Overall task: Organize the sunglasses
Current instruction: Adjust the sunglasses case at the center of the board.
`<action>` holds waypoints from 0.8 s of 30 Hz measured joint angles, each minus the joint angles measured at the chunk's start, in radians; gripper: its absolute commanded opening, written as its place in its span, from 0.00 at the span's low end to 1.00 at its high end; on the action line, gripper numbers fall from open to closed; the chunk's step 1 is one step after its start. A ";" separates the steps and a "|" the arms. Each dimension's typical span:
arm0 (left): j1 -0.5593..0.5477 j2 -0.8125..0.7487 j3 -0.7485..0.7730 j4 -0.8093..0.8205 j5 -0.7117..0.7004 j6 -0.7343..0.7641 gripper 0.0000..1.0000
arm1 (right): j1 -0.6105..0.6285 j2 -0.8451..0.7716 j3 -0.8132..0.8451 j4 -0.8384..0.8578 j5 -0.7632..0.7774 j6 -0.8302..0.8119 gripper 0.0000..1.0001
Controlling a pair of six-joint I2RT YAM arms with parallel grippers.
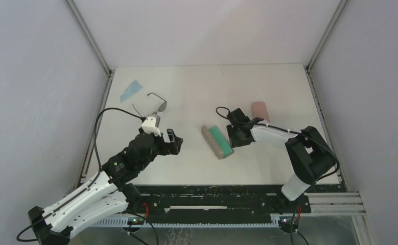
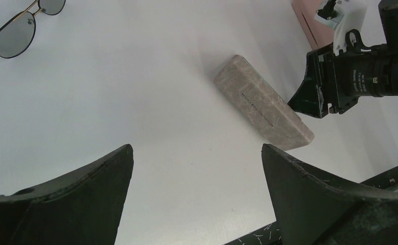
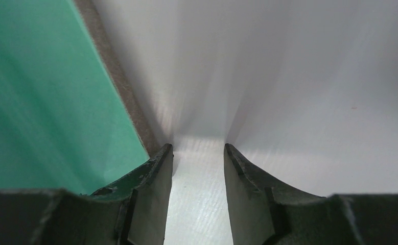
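Observation:
One pair of sunglasses (image 1: 157,105) with a thin wire frame and dark lenses lies on the white table at the back left; the left wrist view shows the sunglasses (image 2: 14,37) at its top left corner. My left gripper (image 1: 169,139) hovers in front of them, open and empty, and in its own view the left gripper (image 2: 196,153) has only bare table between its jaws. My right gripper (image 1: 236,135) sits low at the right side of the open grey-brown case (image 1: 218,142). The right gripper (image 3: 197,149) is open with a narrow gap and holds nothing.
The case's green lining (image 3: 38,92) fills the left of the right wrist view, its brown rim (image 3: 116,69) beside my left finger. A pink case (image 1: 260,109) lies behind the right arm. A light blue cloth (image 1: 131,90) rests at the back left near the wall.

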 measured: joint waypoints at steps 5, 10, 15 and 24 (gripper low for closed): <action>0.000 -0.001 0.000 0.007 -0.001 0.012 0.99 | 0.025 0.000 0.002 -0.002 -0.034 0.004 0.41; 0.000 -0.011 -0.018 0.024 -0.002 0.021 0.99 | 0.064 0.000 0.003 -0.001 -0.072 0.019 0.42; 0.000 -0.023 -0.039 0.044 -0.005 0.025 0.99 | 0.106 -0.001 0.003 0.005 -0.115 0.049 0.42; 0.000 -0.068 -0.048 0.057 -0.035 0.028 0.99 | 0.175 -0.001 0.003 0.043 -0.186 0.135 0.43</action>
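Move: The opened brown sunglasses case, green lining showing, has its middle about 8 cm to the right hand's left and 2 cm ahead, at roughly fingertip height; its right rim and near end stand right beside the left finger. The pink case lies some 15 cm ahead of the right hand and 11 cm to its right. From the left hand the brown case is about 18 cm to the right, 6 cm ahead and 16 cm below. The brown case's near end is pushed along by the outside of the right hand's left finger, which is already against the right rim. Low over the board, the right hand sweeps left about 8 cm and back about 5 cm, its part-open fingers keeping their gap while the tips swing some 10 degrees to the left. ##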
